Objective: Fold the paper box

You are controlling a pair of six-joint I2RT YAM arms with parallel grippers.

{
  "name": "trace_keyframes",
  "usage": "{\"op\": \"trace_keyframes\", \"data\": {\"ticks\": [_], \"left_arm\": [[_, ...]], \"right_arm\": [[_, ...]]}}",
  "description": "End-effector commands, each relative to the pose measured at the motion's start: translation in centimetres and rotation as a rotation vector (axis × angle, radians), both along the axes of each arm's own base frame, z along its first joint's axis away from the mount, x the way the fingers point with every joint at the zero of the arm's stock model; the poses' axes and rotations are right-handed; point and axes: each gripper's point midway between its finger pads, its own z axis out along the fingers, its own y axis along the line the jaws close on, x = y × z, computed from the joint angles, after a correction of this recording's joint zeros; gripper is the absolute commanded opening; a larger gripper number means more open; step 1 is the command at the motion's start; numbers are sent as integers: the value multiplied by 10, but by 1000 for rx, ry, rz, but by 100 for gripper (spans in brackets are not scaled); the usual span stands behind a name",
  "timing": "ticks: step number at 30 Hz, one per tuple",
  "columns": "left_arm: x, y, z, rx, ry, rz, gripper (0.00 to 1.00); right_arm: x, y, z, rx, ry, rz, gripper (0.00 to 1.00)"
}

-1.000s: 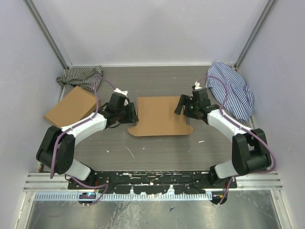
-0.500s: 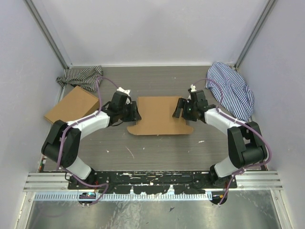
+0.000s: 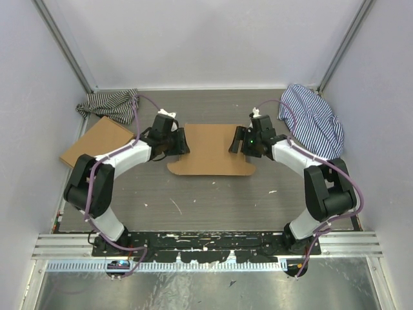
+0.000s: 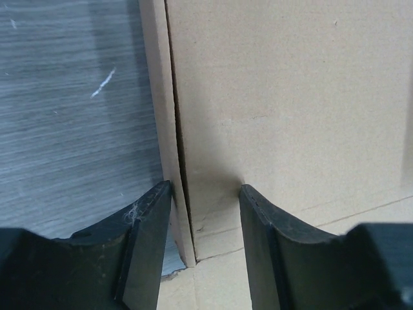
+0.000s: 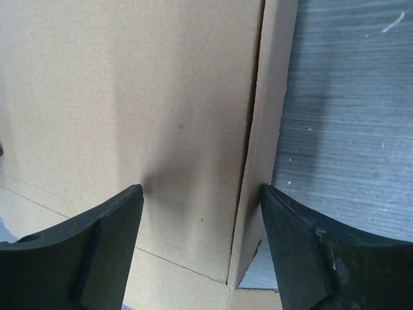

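The paper box (image 3: 210,150) is a shallow brown cardboard box with upright sides and its front flap sticking out, in the middle of the table. My left gripper (image 3: 180,144) is open at the box's left edge. In the left wrist view the box's left side flap (image 4: 169,148) stands between my open fingers (image 4: 147,248), and the left gripper (image 4: 205,219) straddles it. My right gripper (image 3: 236,142) is open at the box's right edge. In the right wrist view the right gripper (image 5: 201,219) straddles the right side flap (image 5: 264,148).
A second, flat brown cardboard box (image 3: 93,143) lies at the left by the wall. A striped cloth (image 3: 111,102) lies at the back left, and a blue striped cloth (image 3: 315,121) at the back right. Grey walls stand on three sides.
Both grippers have moved away from me along the box's side edges, and the box has slid a little toward the back of the table.
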Motion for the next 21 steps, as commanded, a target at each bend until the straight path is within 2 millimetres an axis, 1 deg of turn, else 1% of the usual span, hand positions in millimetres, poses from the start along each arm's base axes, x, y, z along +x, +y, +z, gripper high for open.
{"op": "trace_keyframes", "data": {"ticks": [1, 2, 3, 6, 8, 9, 11, 13, 14, 15, 17, 21], "left_arm": [[15, 13, 12, 49, -31, 30, 55], [17, 22, 15, 71, -41, 53, 57], [19, 31, 22, 93, -64, 79, 58], [16, 54, 40, 149, -124, 139, 62], [10, 60, 54, 137, -163, 151, 64], [3, 60, 57, 115, -171, 145, 66], [-11, 53, 64, 46, -193, 112, 74], [-24, 47, 68, -17, -210, 73, 77], [-30, 45, 66, -42, -212, 58, 79], [-35, 44, 69, -63, -225, 46, 80], [-42, 41, 67, -92, -235, 29, 80], [-48, 35, 56, -104, -203, -6, 81]], "right_arm": [[24, 10, 42, 16, -115, -17, 79], [25, 5, 49, -2, -133, -35, 81], [25, -2, 54, -24, -148, -57, 82], [22, -24, 76, -83, -208, -142, 86], [18, -36, 98, -87, -268, -202, 90], [14, -39, 106, -76, -284, -222, 99], [0, -38, 113, -35, -294, -221, 100], [-15, -28, 110, 8, -294, -138, 100], [-22, -24, 106, 22, -284, -101, 100], [-28, -20, 103, 32, -265, -71, 100], [-35, -21, 89, 10, -218, -55, 100], [-42, -22, 73, -30, -175, -55, 100]]}}
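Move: The box lies shut between my hands, my fingers straddling its left and right edges. From my left hand, the front flap's left end lies about 8 cm back, 4 cm left and 2 cm down; the box's middle is some 3 cm ahead, 10 cm right and 3 cm down. From my right hand, the flap's right end is about 8 cm back, 4 cm right and 2 cm down, the box's middle 3 cm ahead, 10 cm left and 3 cm down. I come off both side edges of the box, spreading my hands apart and opening them further, the right fully. After a slight forward push my left hand goes 5 cm left and up about 7, my right up over 11 and a little right; then both draw back towards me and begin to sink, fingers tipped up some 10 to 15 degrees. ##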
